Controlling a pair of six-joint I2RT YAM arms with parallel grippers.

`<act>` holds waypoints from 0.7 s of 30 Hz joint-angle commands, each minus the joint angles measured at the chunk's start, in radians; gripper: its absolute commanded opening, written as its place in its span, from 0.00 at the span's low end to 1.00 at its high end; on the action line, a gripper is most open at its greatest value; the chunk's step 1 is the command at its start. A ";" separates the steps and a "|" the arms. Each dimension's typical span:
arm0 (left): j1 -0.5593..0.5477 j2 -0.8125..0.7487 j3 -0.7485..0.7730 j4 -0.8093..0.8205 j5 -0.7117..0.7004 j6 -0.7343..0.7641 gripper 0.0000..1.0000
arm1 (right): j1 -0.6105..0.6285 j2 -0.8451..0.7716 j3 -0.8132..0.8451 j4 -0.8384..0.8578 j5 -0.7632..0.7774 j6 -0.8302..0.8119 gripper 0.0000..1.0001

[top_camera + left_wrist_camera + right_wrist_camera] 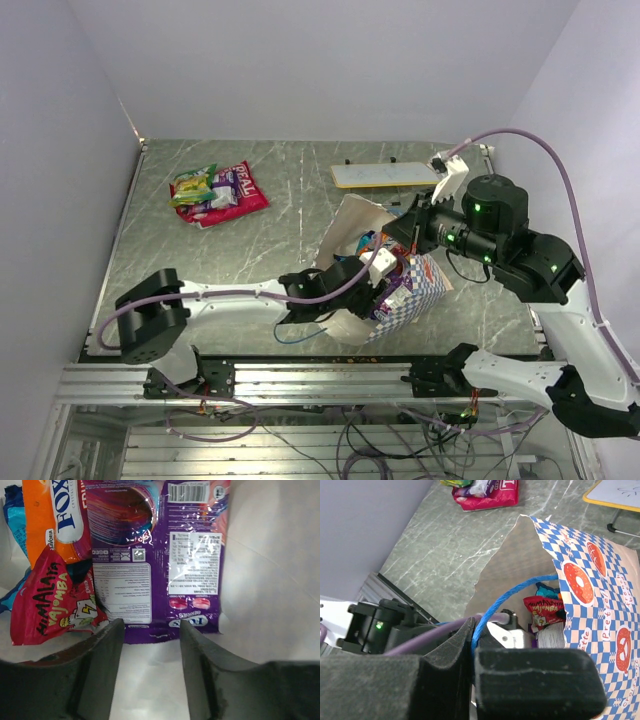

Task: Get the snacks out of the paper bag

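The blue-and-white checkered paper bag point(415, 295) lies on its side mid-table, its mouth held open. My right gripper point(475, 645) is shut on the bag's thin blue cord handle point(520, 587) at the rim. My left arm reaches into the mouth. Inside, my left gripper point(150, 630) is open, and the lower edge of a purple snack packet point(165, 555) lies just between its fingertips point(116, 630). A red packet point(47, 600), an orange one point(55, 515) and a blue one point(15, 515) lie to its left on the cream lining. More snacks point(215, 190) lie in a pile on the table at far left.
A flat cream board point(385, 175) on black feet stands behind the bag, close to my right wrist. The grey marbled table point(250, 250) is bounded by white walls on the left, the back and the right. A metal rail point(300, 380) runs along the near edge.
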 commanded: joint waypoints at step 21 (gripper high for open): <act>0.105 0.382 0.415 -0.154 -0.089 -0.018 0.92 | 0.002 -0.083 0.007 0.010 0.041 0.003 0.00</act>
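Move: The purple packet I want lies in the bag about 7 cm ahead of my left hand, 7 cm to its right and 6 cm below. At much that same depth, a second purple packet is 1 cm ahead and 10 cm right, the red packet 11 cm ahead and 2 cm right, the orange packet 12 cm ahead and 5 cm right. From my right hand the purple packet is roughly 5 cm ahead, 5 cm right and 30 cm down. I reach deeper into the bag with my left hand, about 6 cm to the right and 6 cm forward while sinking some 3 cm, the last stretch purely forward, turning about 10 degrees counter-clockwise. Its half-open fingers spread nearly full wide so the tips come to either side of the purple packet. My right hand keeps its shut grip on the blue handle, easing barely 2 cm right and up. ##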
